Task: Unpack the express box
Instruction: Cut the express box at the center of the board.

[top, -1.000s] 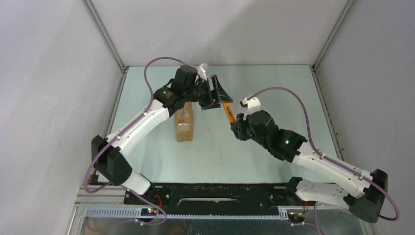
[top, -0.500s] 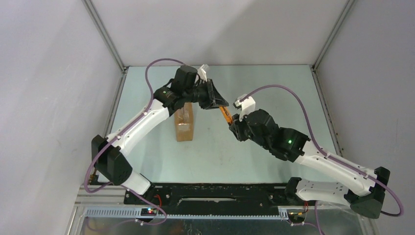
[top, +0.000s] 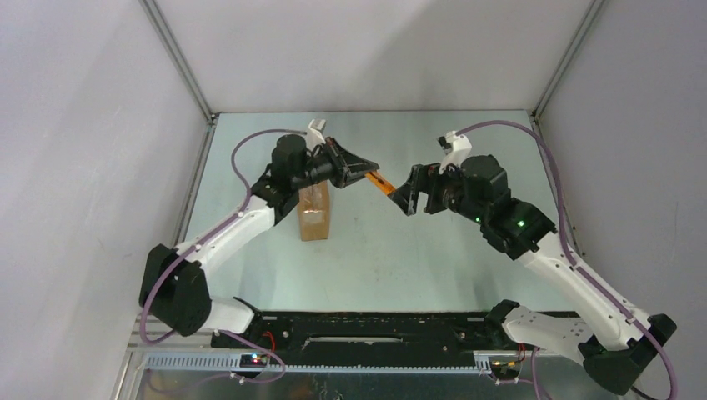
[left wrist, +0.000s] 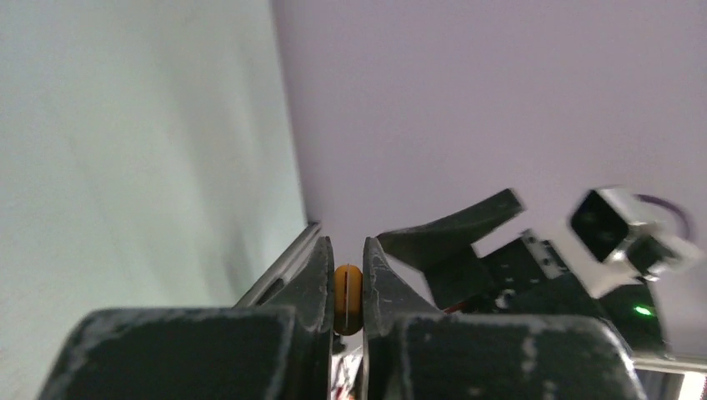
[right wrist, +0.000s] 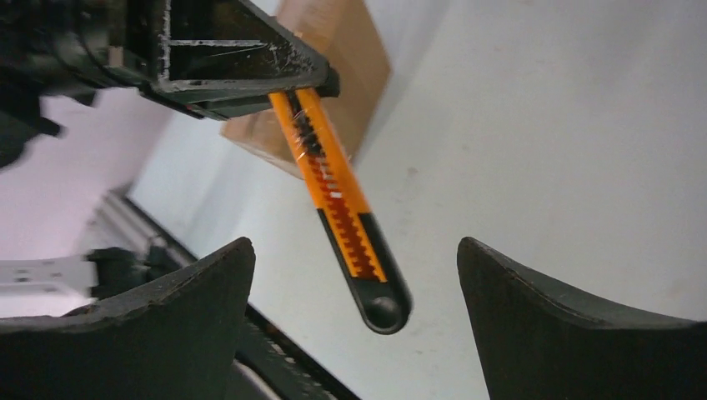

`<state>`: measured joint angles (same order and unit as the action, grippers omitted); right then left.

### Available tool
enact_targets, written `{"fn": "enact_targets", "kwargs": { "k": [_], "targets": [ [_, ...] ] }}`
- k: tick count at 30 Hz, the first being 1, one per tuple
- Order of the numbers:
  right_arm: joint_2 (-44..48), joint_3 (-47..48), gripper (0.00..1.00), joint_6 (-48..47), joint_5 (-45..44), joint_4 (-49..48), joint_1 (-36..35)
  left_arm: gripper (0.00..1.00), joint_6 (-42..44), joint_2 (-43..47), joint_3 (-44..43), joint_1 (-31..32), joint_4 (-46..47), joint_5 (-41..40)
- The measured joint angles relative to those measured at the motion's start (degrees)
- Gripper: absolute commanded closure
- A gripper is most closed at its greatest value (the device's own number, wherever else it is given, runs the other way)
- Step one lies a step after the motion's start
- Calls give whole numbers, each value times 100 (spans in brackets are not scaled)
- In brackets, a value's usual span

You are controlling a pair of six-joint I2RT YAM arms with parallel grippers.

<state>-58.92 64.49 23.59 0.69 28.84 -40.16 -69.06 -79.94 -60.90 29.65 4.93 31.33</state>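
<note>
The express box [top: 314, 213], a small brown cardboard parcel, lies on the pale table left of centre, under my left arm; it also shows in the right wrist view [right wrist: 338, 71]. My left gripper [top: 365, 169] is shut on the orange end of a slim orange-and-black utility knife [top: 380, 182], held above the table and right of the box. In the left wrist view the knife [left wrist: 348, 298] sits pinched between the fingers of my left gripper [left wrist: 348, 247]. My right gripper [top: 408, 190] stands open just beyond the knife's black end [right wrist: 379, 300], its jaws wide on both sides of it [right wrist: 354, 247] without touching.
Grey walls and aluminium corner posts [top: 180, 73] enclose the table [top: 417, 258] on three sides. A black rail [top: 358, 327] with both arm bases runs along the near edge.
My left gripper has shut on the knife. My right gripper has opened, let the knife go, and drawn back up. The knife now tilts more level.
</note>
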Motion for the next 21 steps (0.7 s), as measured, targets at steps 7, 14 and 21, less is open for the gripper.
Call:
{"fn": "enact_targets", "kwargs": {
  "k": [7,14,21],
  "targets": [
    [411,-542,10,1213,1287,-1132,518,100,-1342,417,643,-15,2247,-286],
    [350,-758,24,2267,1665,-2149,651,100,-1867,457,682,50,3191,-474],
    [188,-758,34,2892,1685,-3027,452,100,-1915,568,815,122,3331,-597]
  ]
}}
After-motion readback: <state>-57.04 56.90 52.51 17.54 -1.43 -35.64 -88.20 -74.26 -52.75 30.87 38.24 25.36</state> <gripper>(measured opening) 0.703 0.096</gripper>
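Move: The orange utility knife is still held by its blade end in the left fingers, its middle about 3 cm back and 3 cm right of that hand, 1 cm below it. From the open right hand, the knife's middle lies roughly 5 cm left, 3 cm ahead and 1 cm lower. The right gripper is some 8 cm right of and 6 cm behind the left hand, about level in height. The express box stands some 22 cm below both, 14 cm left of and level with the left hand, 22 cm left and 6 cm ahead of the right. The knife, kept in the left hand's shut fingers, is lifted about 11 cm while that hand swings its fingertips up some 25 degrees, from slightly down to slightly up. The right hand follows, rising about 8 cm and going 4 cm left towards the handle, its fingers tilting up to about level; the wide-open fingers close partway around the butt end without gripping it yet. ##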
